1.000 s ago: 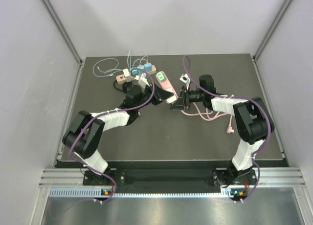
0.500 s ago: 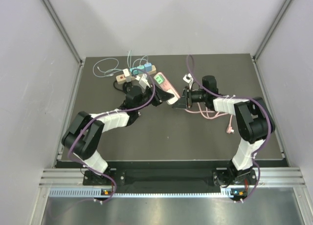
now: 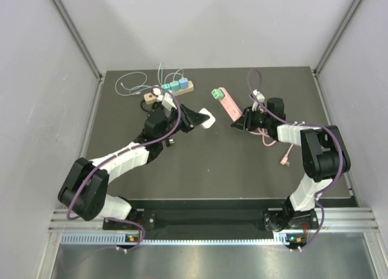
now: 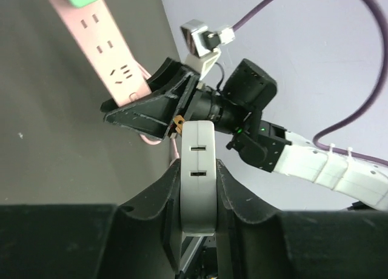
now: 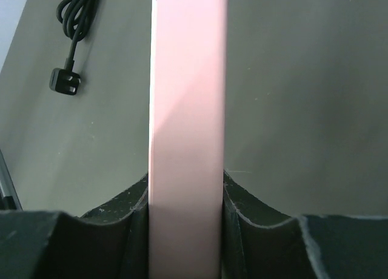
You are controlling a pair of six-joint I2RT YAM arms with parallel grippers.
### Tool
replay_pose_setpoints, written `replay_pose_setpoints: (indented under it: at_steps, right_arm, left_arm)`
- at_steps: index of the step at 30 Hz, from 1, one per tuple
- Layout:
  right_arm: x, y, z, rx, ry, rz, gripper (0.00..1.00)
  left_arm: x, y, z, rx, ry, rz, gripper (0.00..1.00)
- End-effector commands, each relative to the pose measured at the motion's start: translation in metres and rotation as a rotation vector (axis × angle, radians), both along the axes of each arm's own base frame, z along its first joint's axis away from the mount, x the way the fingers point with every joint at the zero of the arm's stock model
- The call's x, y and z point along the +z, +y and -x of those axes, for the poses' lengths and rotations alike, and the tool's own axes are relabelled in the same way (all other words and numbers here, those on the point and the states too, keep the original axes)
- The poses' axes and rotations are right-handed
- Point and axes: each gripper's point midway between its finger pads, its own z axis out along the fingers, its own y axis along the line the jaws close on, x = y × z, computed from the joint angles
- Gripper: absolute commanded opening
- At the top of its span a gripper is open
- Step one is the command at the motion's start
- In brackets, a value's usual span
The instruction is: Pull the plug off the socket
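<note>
In the top view the pink socket strip [image 3: 228,104] is lifted at a slant, and my right gripper [image 3: 237,122] is shut on its near end. A green plug [image 3: 216,93] still sits in its far end. The white plug [image 3: 207,120] is out of the strip, a short gap to its left, with my left gripper [image 3: 203,118] shut on it. The left wrist view shows the white plug [image 4: 198,170] pinched between the fingers, its end with two slots facing out, and the pink strip [image 4: 103,45] beyond. The right wrist view shows the strip [image 5: 187,109] clamped in my right gripper [image 5: 187,185].
A wooden power strip [image 3: 171,87] with blue and teal plugs lies at the back left beside loose white cables [image 3: 130,82]. A pink cable [image 3: 267,135] trails right of the right gripper to a connector [image 3: 284,161]. A black plug with coiled cord [image 5: 65,79] lies on the mat.
My right gripper shut on the pink strip and carried it right and back. My left arm held the white plug, and the plug and strip came apart.
</note>
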Motion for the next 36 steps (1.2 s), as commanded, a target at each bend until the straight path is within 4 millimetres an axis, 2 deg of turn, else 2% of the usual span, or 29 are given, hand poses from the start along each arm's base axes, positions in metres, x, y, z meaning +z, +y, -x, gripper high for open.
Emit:
replay_pose_setpoints:
  at_steps: [1,5,7,8,10,11,12,13,14,15,16,17,18,19,20,21,22,23,26,30,31,33,35,36]
  right_arm:
    - [0.048,0.005,-0.013,0.011,-0.200,0.002,0.00]
    - [0.052,0.006,-0.010,0.035,-0.217,-0.008,0.00]
    - [0.055,0.006,-0.008,0.055,-0.225,-0.015,0.00]
    - [0.056,0.007,-0.007,0.068,-0.231,-0.017,0.00]
    - [0.058,0.009,-0.004,0.090,-0.235,-0.025,0.00]
    - [0.059,0.008,-0.004,0.093,-0.241,-0.023,0.00]
    - [0.060,0.008,-0.003,0.092,-0.241,-0.024,0.00]
    - [0.063,0.008,-0.003,0.092,-0.248,-0.022,0.00]
    - [0.064,0.008,-0.003,0.092,-0.253,-0.021,0.00]
    - [0.067,0.007,-0.004,0.090,-0.263,-0.020,0.00]
    - [0.068,0.007,-0.003,0.090,-0.264,-0.020,0.00]
    - [0.067,0.005,-0.004,0.086,-0.264,-0.018,0.00]
    - [0.069,0.005,-0.004,0.086,-0.269,-0.018,0.00]
    - [0.070,0.005,-0.004,0.086,-0.271,-0.020,0.00]
    - [0.070,0.005,-0.005,0.083,-0.267,-0.021,0.00]
    - [0.070,0.005,-0.004,0.083,-0.265,-0.021,0.00]
    - [0.069,0.005,-0.004,0.084,-0.262,-0.022,0.00]
    - [0.069,0.005,-0.004,0.084,-0.261,-0.022,0.00]
    - [0.070,0.005,-0.005,0.082,-0.263,-0.023,0.00]
    - [0.072,0.005,-0.005,0.082,-0.265,-0.026,0.00]
    - [0.072,0.005,-0.005,0.082,-0.262,-0.026,0.00]
    - [0.072,0.006,-0.005,0.087,-0.263,-0.027,0.00]
    - [0.072,0.006,-0.004,0.086,-0.263,-0.028,0.00]
    - [0.072,0.005,-0.004,0.086,-0.260,-0.028,0.00]
  left_arm:
    - [-0.005,0.007,0.005,0.016,0.012,-0.008,0.00]
    - [-0.013,0.020,0.009,0.053,-0.015,-0.105,0.00]
    - [-0.028,0.030,0.010,0.075,-0.005,-0.190,0.00]
    - [-0.027,0.037,0.009,0.111,-0.017,-0.210,0.00]
    - [-0.042,0.054,0.010,0.154,0.006,-0.278,0.00]
    - [-0.039,0.063,0.011,0.182,-0.003,-0.285,0.00]
    - [-0.044,0.079,0.005,0.235,0.017,-0.305,0.00]
    - [-0.062,0.093,0.008,0.260,0.069,-0.340,0.00]
    - [-0.062,0.107,0.009,0.298,0.082,-0.341,0.00]
    - [-0.068,0.135,0.000,0.381,0.114,-0.345,0.00]
    - [-0.082,0.153,0.006,0.421,0.172,-0.347,0.00]
    - [-0.087,0.170,0.006,0.467,0.202,-0.342,0.00]
    - [-0.093,0.203,0.000,0.567,0.241,-0.332,0.00]
    - [-0.103,0.221,0.007,0.616,0.289,-0.338,0.00]
    - [-0.105,0.237,0.006,0.668,0.304,-0.336,0.00]
    - [-0.113,0.267,0.008,0.760,0.356,-0.337,0.00]
    - [-0.117,0.280,0.009,0.801,0.380,-0.341,0.00]
    - [-0.124,0.302,0.013,0.867,0.427,-0.337,0.00]
    - [-0.140,0.334,0.017,0.959,0.518,-0.320,0.00]
    - [-0.161,0.363,0.017,1.028,0.611,-0.299,0.00]
    - [-0.172,0.368,0.018,1.034,0.649,-0.293,0.00]
    - [-0.173,0.377,0.013,1.040,0.644,-0.267,0.00]
    - [-0.183,0.381,0.011,1.031,0.679,-0.266,0.04]
    - [-0.176,0.384,0.002,1.027,0.641,-0.262,0.07]
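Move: The white plug, already off the pink socket, is bound for bare table about 40 cm to the left hand's left, 3 cm back and 24 cm below. The black plug lies 17 cm left, 4 cm ahead and 23 cm below, its cable coil 23 cm left and 18 cm ahead. The pink socket's middle stands 12 cm right, 12 cm ahead and 13 cm lower. From the right hand, that bare spot is about 55 cm left and 9 cm back. The white plug, still pinched in the left fingers, dips a little, then sweeps left past the black plug, away from the socket, some 38 cm in all and sinking about 20 cm towards the bare left side of the table; the wrist turns counter-clockwise and tips down. The right hand keeps its grip on the pink socket and lifts it about 3 cm, then holds still. ##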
